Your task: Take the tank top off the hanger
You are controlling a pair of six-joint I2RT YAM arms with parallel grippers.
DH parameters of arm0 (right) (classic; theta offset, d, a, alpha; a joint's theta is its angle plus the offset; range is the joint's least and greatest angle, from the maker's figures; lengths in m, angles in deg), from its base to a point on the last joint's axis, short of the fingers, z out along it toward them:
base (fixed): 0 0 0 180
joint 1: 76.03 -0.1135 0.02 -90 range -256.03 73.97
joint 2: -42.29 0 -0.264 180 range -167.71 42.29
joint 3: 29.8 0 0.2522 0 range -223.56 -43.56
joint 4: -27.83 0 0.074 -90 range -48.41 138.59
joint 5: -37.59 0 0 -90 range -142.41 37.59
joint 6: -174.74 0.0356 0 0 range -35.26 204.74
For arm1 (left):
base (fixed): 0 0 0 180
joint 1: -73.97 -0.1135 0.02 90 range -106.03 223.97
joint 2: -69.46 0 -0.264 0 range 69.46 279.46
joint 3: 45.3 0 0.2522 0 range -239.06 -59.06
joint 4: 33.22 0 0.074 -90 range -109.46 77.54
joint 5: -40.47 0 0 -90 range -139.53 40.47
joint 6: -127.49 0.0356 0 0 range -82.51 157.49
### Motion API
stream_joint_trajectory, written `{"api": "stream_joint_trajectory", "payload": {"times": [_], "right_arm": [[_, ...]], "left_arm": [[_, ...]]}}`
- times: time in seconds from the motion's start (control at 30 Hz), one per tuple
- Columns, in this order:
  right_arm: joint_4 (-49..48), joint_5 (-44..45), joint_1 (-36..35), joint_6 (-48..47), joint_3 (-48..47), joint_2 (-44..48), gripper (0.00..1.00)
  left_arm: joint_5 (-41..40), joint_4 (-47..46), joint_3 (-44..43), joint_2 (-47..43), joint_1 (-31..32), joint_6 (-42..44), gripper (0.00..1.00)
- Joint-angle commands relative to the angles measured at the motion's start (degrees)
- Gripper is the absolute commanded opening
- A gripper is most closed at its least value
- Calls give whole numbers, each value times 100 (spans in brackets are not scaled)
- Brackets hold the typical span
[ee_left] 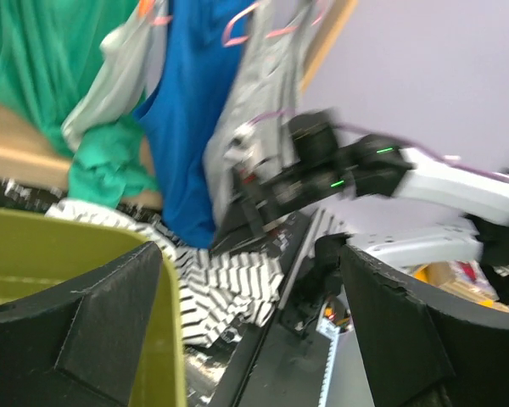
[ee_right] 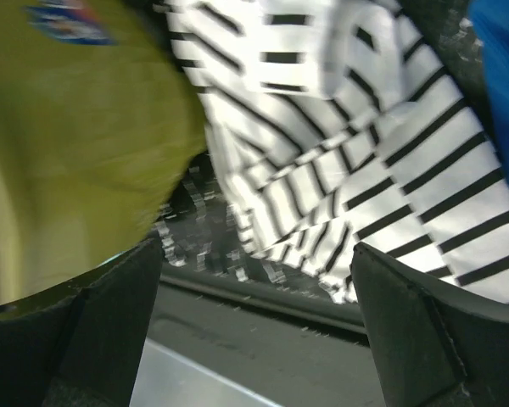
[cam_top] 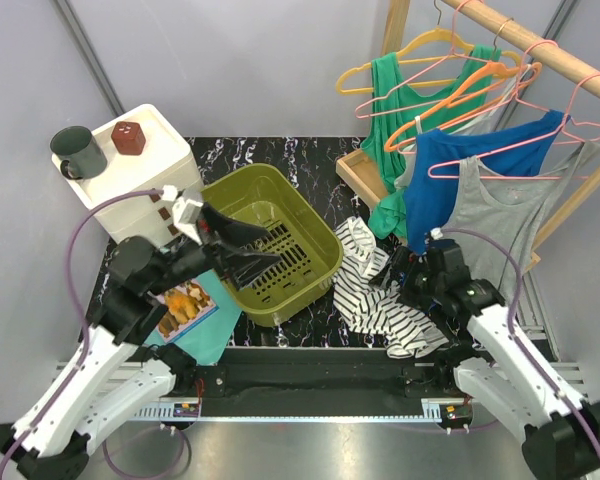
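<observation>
A black-and-white striped tank top (cam_top: 380, 295) lies crumpled on the black table between the bin and my right arm; it shows in the right wrist view (ee_right: 365, 153) and the left wrist view (ee_left: 229, 280). Green (cam_top: 395, 110), blue (cam_top: 450, 170) and grey (cam_top: 495, 215) tank tops hang on hangers from a wooden rail (cam_top: 540, 45) at the back right. An orange hanger (cam_top: 460, 95) hangs among them. My left gripper (cam_top: 265, 260) is open and empty over the bin. My right gripper (cam_top: 392, 272) is open and empty just above the striped top.
An olive plastic bin (cam_top: 270, 245) sits mid-table. A white box (cam_top: 140, 165) at the back left carries a dark mug (cam_top: 78, 152) and a red block (cam_top: 128, 137). A teal cloth and a snack packet (cam_top: 185, 305) lie under my left arm.
</observation>
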Motion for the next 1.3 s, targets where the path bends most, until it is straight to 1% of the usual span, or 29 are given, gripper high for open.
{"api": "stream_joint_trajectory", "payload": {"times": [0.0,0.03,0.23,0.33,0.37,0.4,0.53,0.57,0.63,0.67,0.7,0.77,0.8,0.83,0.87,0.9,0.97,1.0,1.03,1.07,1.1,1.17,1.2,1.27], "right_arm": [[-939,1331,-454,299,185,-676,100],[-1114,1421,-568,290,203,-1008,100],[-1721,2203,-1025,263,221,-2020,100],[-1810,2616,-1499,395,168,-2503,100],[-1810,2713,-1762,439,150,-2636,100],[-1819,2914,-1886,544,133,-2750,100],[-1740,3275,-2308,799,211,-3295,100],[-1714,3337,-2388,834,246,-3349,98],[-1670,3452,-2642,1062,421,-3419,92],[-1609,3452,-2756,1115,414,-3419,87],[-1460,3556,-3062,1264,388,-3428,79],[-1240,3697,-3257,1458,344,-3411,74],[-1108,3741,-3319,1537,361,-3315,71],[-1037,3742,-3329,1564,378,-3201,59],[-958,3768,-3320,1608,422,-3026,51],[-810,3794,-3320,1686,518,-2537,44],[-703,3751,-3320,1705,642,-1841,23],[-572,3725,-3320,1670,721,-1063,16],[-510,3698,-3320,1609,739,-638,11],[-440,3681,-3320,1530,748,-216,0],[-274,3663,-3320,1442,695,598,0],[-88,3654,-3320,1083,529,1306,0],[-44,3611,-3320,898,276,1796,0],[-43,3496,-3320,381,-24,2099,0]], "left_arm": [[231,107,112,-493,-25,-231,90],[204,186,112,-573,-25,-213,90],[-6,915,42,-1127,-25,24,90],[-68,1240,-73,-1294,-25,129,90],[-112,1285,-108,-1338,-25,182,90],[-182,1329,-117,-1373,-25,209,90],[-235,1513,-143,-1444,-25,297,90],[-227,1549,-161,-1444,-17,314,90],[-227,1610,-152,-1453,-25,341,90],[-253,1637,-152,-1479,-25,375,90],[-279,1663,-152,-1488,-17,393,90],[-306,1681,-143,-1506,-25,402,90],[-314,1690,-152,-1506,-25,402,90],[-323,1681,-152,-1497,-25,394,90],[-323,1681,-161,-1497,-17,402,90],[-306,1681,-178,-1497,-25,394,90],[-306,1742,-231,-1497,-25,437,90],[-314,1777,-257,-1506,-17,455,91],[-323,1856,-301,-1514,-25,472,90],[-341,1883,-310,-1532,-25,507,90],[-402,1909,-336,-1567,-25,534,90],[-463,1979,-372,-1611,-25,578,91],[-559,2032,-372,-1629,-17,604,91],[-692,2111,-389,-1672,-25,683,91]]}}
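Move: The striped tank top lies spread on the table almost beneath the open right hand, its middle about 11 cm below, 3 cm ahead and 2 cm to the left. From that hand the green basket stands some 29 cm to the left and 12 cm ahead, and the hanging blue tank top is about 15 cm to the right and 18 cm ahead. The striped top lies from the left hand roughly 29 cm to the right, 6 cm ahead and 36 cm below. The right fingers pinch the striped tank top: the hand goes down some 10 cm onto it, easing forward and left as the fingers swing steeper, then they shut on the cloth while drawing back. It rises about 11 cm with the cloth held, the wrist tilting back up. The left hand, open and empty, retreats about 5 cm back and as far left. ##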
